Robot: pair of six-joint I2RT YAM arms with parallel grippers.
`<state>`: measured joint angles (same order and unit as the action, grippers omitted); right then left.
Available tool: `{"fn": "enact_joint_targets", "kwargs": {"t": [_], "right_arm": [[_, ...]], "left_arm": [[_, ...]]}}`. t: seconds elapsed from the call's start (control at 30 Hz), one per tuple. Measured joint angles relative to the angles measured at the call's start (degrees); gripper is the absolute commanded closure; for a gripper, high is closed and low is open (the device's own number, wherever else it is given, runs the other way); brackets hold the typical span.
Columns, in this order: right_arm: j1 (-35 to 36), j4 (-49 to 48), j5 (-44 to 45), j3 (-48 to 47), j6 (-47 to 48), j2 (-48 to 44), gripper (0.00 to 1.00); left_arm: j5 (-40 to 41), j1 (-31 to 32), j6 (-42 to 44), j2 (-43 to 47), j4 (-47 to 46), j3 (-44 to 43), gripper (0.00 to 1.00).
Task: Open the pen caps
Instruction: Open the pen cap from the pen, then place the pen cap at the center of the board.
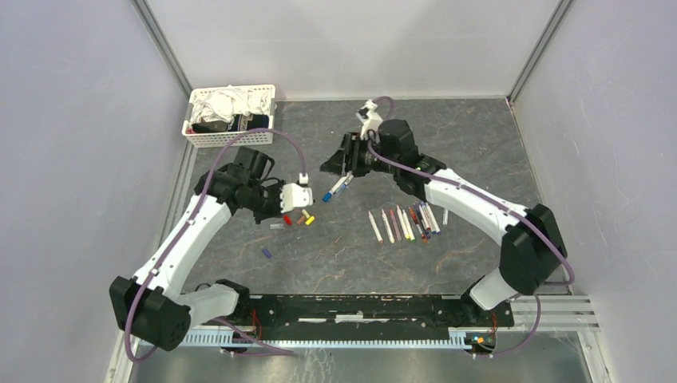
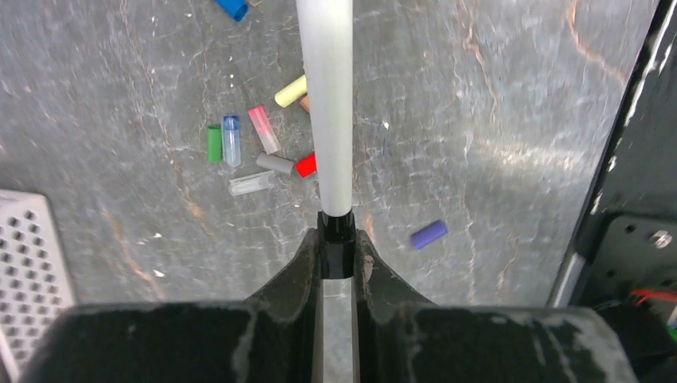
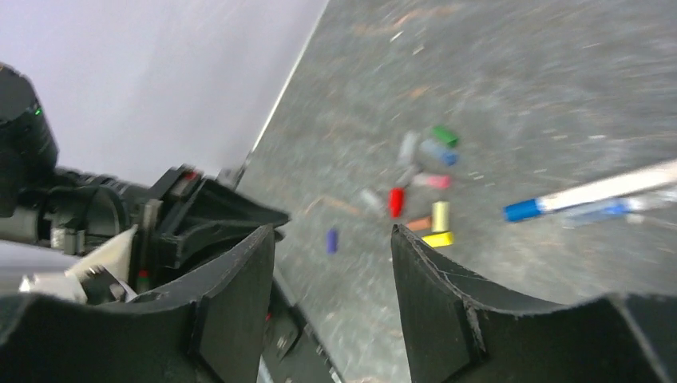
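Note:
My left gripper (image 2: 337,247) is shut on the black end of a white-barrelled pen (image 2: 327,104), which rises out of the top of the left wrist view. In the top view this gripper (image 1: 313,197) hangs above several loose pen caps (image 1: 297,217). They are red (image 2: 306,165), yellow (image 2: 290,91), green (image 2: 214,143), pink, grey and clear; a purple cap (image 2: 429,234) lies apart. A pen with a blue end (image 1: 338,187) slants between the grippers. I cannot tell whether it is the held one. My right gripper (image 1: 334,166) stands open and empty (image 3: 334,235), with that blue-ended pen (image 3: 523,210) just in front of it.
Several more pens (image 1: 407,223) lie in a row right of centre. A white slatted basket (image 1: 231,116) of cloths stands at the back left; its corner (image 2: 28,263) shows in the left wrist view. The metal rail (image 1: 375,307) runs along the near edge.

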<state>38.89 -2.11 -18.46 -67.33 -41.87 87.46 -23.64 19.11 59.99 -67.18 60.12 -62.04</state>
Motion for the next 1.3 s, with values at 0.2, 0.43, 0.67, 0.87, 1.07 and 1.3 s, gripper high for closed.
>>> {"fn": "enact_joint_targets", "kwargs": {"t": [0.2, 0.43, 0.67, 0.87, 1.07, 1.3], "right_arm": [[1.86, 0.70, -18.05, -3.91, -0.09, 8.02, 0.40], [5.86, 3.04, -27.19, -6.34, -0.26, 13.88, 0.42], [8.72, 3.19, -30.51, -8.46, -0.26, 16.52, 0.47], [9.94, 3.80, -31.12, -10.80, -0.35, 20.00, 0.61], [10.25, 5.27, -30.97, -10.95, -0.15, 20.96, 1.00], [9.55, 5.25, -28.96, -8.76, 2.36, 19.80, 1.00]], "left_arm": [[8.48, 5.90, 10.58, 2.21, 2.29, 0.68, 0.98], [14.10, 9.46, 13.84, 2.19, 2.34, 1.07, 0.98], [17.22, 11.21, 15.28, 2.10, 2.34, 1.05, 0.98], [18.23, 11.89, 15.80, 2.08, 2.29, 1.01, 0.98], [19.61, 11.91, 16.94, 2.08, 2.25, 0.94, 0.98], [21.59, 12.85, 18.82, 2.01, -1.64, 2.95, 0.98]]}}
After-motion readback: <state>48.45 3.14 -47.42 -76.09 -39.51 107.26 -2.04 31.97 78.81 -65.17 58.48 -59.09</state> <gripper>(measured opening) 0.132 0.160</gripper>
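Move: The pen is upright-slanted in the left hand by its black cap, with the white barrel sticking out rightward; the barrel's middle is about 4 cm right, 1 cm ahead and 3 cm above that hand. From the right hand, the barrel lies some 11 cm back, 11 cm left and 7 cm down. On the table 23 cm below the right hand, the yellow cap is 11 cm back and 7 cm left, the red cap 11 cm back and 13 cm left, and the blue-ended marker 1 cm back. The right fingers close on the pen's white barrel, pinching it beside the left gripper. To get there the open right hand swings back about 12 cm, left 9 and down 8, turning some 40 degrees counter-clockwise. The left hand keeps its pinch on the black cap nearly in place, rolling and turning clockwise about 30 degrees in all to level the barrel. ##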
